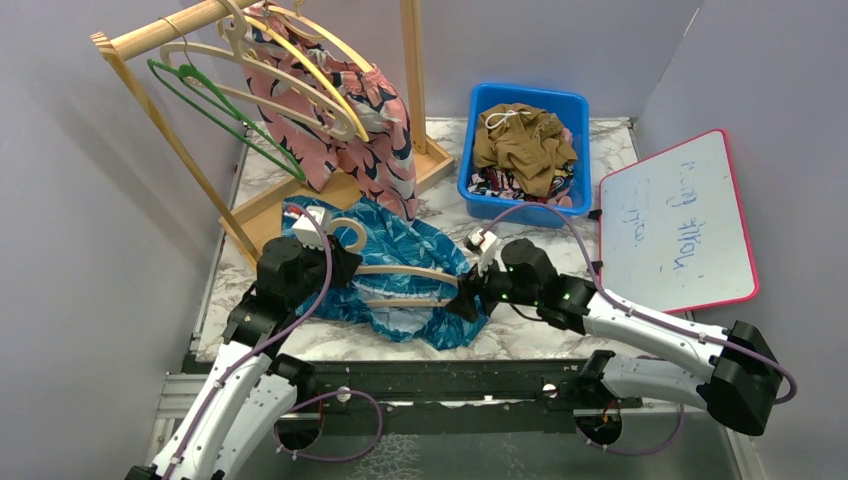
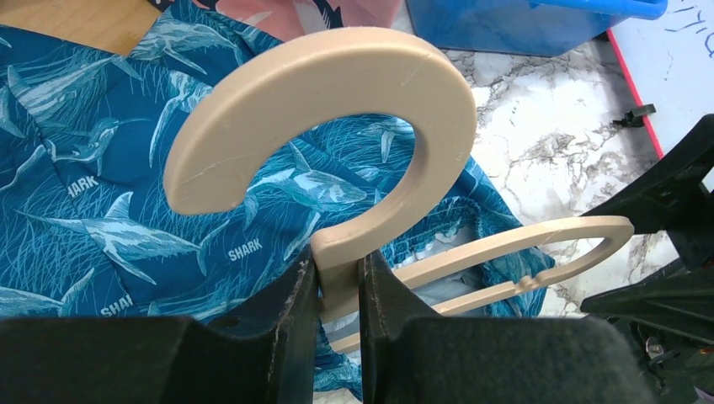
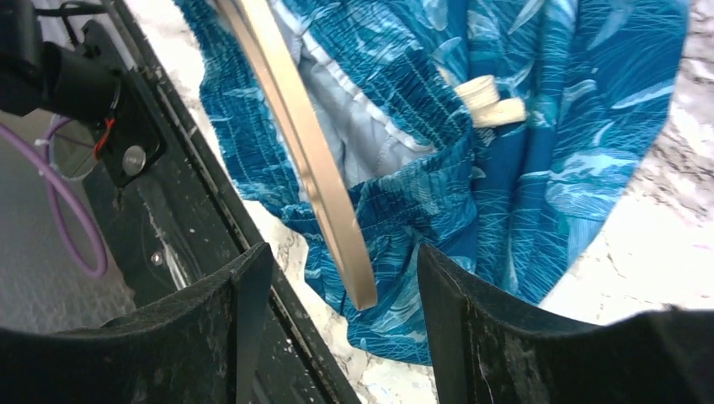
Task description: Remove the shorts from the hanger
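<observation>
Teal shark-print shorts (image 1: 400, 245) lie crumpled on the marble table, still threaded on a beige wooden hanger (image 1: 400, 272). My left gripper (image 1: 345, 262) is shut on the neck of the hanger, just below its hook (image 2: 337, 93). In the left wrist view my left gripper (image 2: 339, 286) pinches that neck between both fingers. My right gripper (image 1: 468, 295) is at the hanger's right end. In the right wrist view it (image 3: 341, 278) stands open, with the tip of the hanger arm (image 3: 311, 160) between its fingers, touching neither. The shorts' elastic waistband (image 3: 421, 160) bunches beside that arm.
A wooden rack (image 1: 170, 30) at the back left carries empty hangers, a green hanger (image 1: 220, 110) and pink shorts with navy blotches (image 1: 370, 140). A blue bin (image 1: 470, 180) at the back holds olive-brown shorts (image 1: 525, 145). A whiteboard (image 1: 675, 225) leans at the right.
</observation>
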`<state>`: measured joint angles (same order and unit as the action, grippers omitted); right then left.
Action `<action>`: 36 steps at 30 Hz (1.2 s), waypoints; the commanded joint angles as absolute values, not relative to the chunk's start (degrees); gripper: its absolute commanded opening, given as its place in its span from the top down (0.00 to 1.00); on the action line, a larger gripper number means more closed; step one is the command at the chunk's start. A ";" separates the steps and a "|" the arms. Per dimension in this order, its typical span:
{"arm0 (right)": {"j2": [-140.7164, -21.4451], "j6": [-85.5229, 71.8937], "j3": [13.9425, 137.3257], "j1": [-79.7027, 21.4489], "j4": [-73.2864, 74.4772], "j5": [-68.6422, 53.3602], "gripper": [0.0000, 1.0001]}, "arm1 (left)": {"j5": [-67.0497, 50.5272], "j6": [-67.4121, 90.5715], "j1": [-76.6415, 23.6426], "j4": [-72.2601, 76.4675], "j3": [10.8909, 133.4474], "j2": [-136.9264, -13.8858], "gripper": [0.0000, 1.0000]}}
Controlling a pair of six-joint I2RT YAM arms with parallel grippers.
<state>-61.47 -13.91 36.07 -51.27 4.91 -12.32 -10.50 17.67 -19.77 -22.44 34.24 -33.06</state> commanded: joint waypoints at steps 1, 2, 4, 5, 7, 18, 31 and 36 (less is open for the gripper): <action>-60.67 -12.46 34.10 -51.15 -0.90 -19.22 0.36 | -10.70 17.05 -19.60 -20.39 34.46 -32.28 1.00; -60.25 -12.32 33.87 -51.11 -1.32 -19.93 0.38 | -10.84 17.05 -19.58 -20.37 34.50 -32.40 1.00; -59.35 -12.33 33.16 -51.09 -2.52 -20.90 0.44 | -11.34 17.05 -19.53 -20.26 34.41 -32.51 1.00; -58.88 -12.43 32.58 -51.00 -3.48 -21.22 0.46 | -11.68 17.01 -19.57 -20.10 34.38 -32.55 1.00; -58.20 -12.51 31.53 -50.37 -5.62 -22.63 0.51 | -12.30 16.96 -19.59 -19.96 34.37 -32.52 1.00; -59.30 -15.46 26.96 -46.21 -17.66 -34.48 0.84 | -14.02 16.87 -19.59 -19.22 34.10 -32.52 1.00; -52.83 -11.93 28.65 -44.74 -9.54 -30.36 0.99 | -13.54 17.05 -19.51 -19.32 33.75 -33.49 0.42; -52.90 -13.83 31.71 -44.73 -1.82 -21.49 0.99 | -14.01 17.31 -19.59 -19.31 33.84 -35.66 0.28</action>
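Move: The right hand hangs open over the hanger's right end, which lies between its fingers, about 2 cm to its left, 1 cm back and 1 cm up. The hook's neck is some 19 cm left and 6 cm ahead of this hand, about 6 cm higher; the blue shorts' middle is around 14 cm left, 6 cm ahead and 8 cm below. The left hand already grips the hook's neck between its pads. The right fingers close and pinch the hanger's right end as that hand eases back about 2 cm and rises some 3 cm, rolling its left side up and turning counter-clockwise, roughly 15 degrees each; late on it drifts about 1.5 cm right. The left hand creeps about 1 cm right, then opens around the hook's neck and lets go. ##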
